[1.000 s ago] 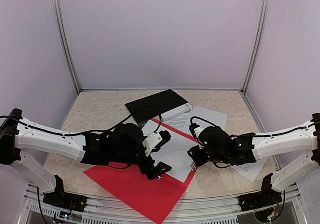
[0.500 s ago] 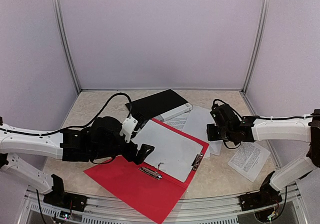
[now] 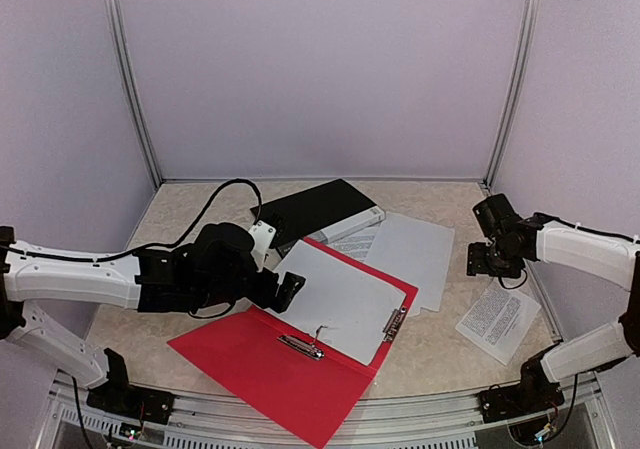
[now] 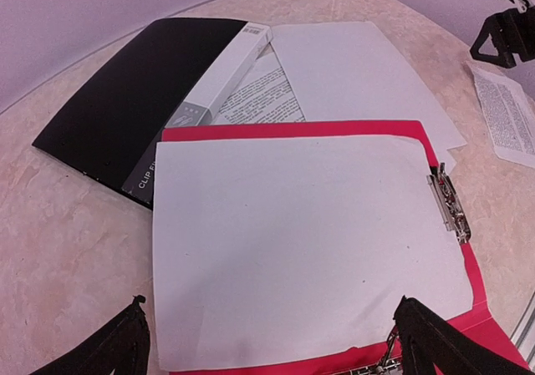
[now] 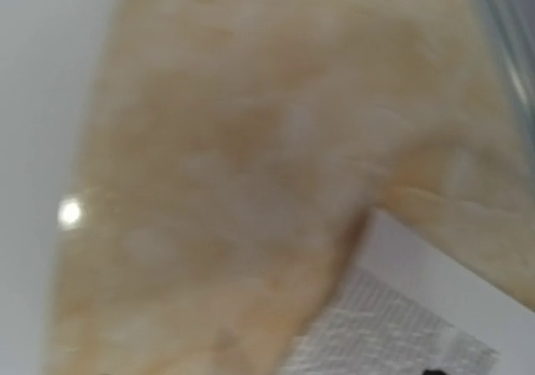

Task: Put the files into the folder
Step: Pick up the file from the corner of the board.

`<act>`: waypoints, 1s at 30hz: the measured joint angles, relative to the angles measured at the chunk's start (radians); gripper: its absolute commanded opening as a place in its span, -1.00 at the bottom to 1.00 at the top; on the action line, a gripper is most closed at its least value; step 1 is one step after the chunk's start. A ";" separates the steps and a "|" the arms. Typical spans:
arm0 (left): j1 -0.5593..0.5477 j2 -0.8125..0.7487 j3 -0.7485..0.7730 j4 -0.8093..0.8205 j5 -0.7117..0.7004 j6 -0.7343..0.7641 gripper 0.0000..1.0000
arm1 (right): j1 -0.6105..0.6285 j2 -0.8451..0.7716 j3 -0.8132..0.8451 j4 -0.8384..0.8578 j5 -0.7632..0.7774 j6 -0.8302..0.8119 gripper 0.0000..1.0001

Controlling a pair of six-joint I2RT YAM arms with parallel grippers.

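Observation:
The red folder [image 3: 240,354] lies open at the table's front centre, metal clip [image 4: 449,208] at its right edge. One blank white file [image 4: 309,241] lies flat on its right half. More files lie outside it: a blank sheet [image 3: 412,252], a printed sheet [image 4: 261,99] partly under a box, and a small printed sheet [image 3: 497,321] at the right. My left gripper [image 3: 290,291] hovers open at the near-left edge of the filed sheet, holding nothing; its fingertips [image 4: 113,350] show at the bottom corners. My right gripper [image 3: 488,265] hangs above the table just behind the small printed sheet, fingers apart and empty.
A black folder [image 3: 312,209] lies at the back centre with a long white box [image 4: 213,87] along its right edge. Grey walls and metal posts close in the table. The right wrist view is blurred, showing beige tabletop and a corner of printed paper [image 5: 393,333].
My right arm swung from the folder's right edge out to the far right, its fingers spreading. My left arm drew back leftward, uncovering the sheet lying in the folder.

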 measured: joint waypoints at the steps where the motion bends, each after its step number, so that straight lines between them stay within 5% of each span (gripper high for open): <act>1: 0.000 0.006 0.000 0.001 0.000 0.006 0.98 | -0.031 -0.011 -0.008 -0.004 -0.011 -0.003 0.50; 19: 0.002 0.028 0.000 0.056 0.013 0.075 0.97 | -0.286 0.186 -0.092 0.164 -0.184 -0.133 0.30; 30: 0.002 0.043 0.000 0.057 0.013 0.084 0.97 | -0.337 0.186 -0.139 0.306 -0.283 -0.168 -0.39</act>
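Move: The file aimed at, the small printed sheet, has its middle about 9 cm back, 6 cm to the right and 9 cm below the right hand, with its far corner reaching a little farther out than that hand. The blank sheet lies roughly 16 cm to the hand's left and 5 cm ahead; the board's outer metal clip is some 22 cm left and 14 cm back. From the left hand, the file is around 54 cm right, 3 cm back and 16 cm down. The right hand sinks about 8 cm and swings some 6 cm to the right, away from the blank sheet, coming down to the far corner of the small printed sheet while the fingers tip about 10 degrees steeper. Once low it stays at that height, easing forward about 2 cm as the wrist rolls its left side up by some 10 degrees, and the fingers close from about three quarters open to well under half around the corner, still not shut. ##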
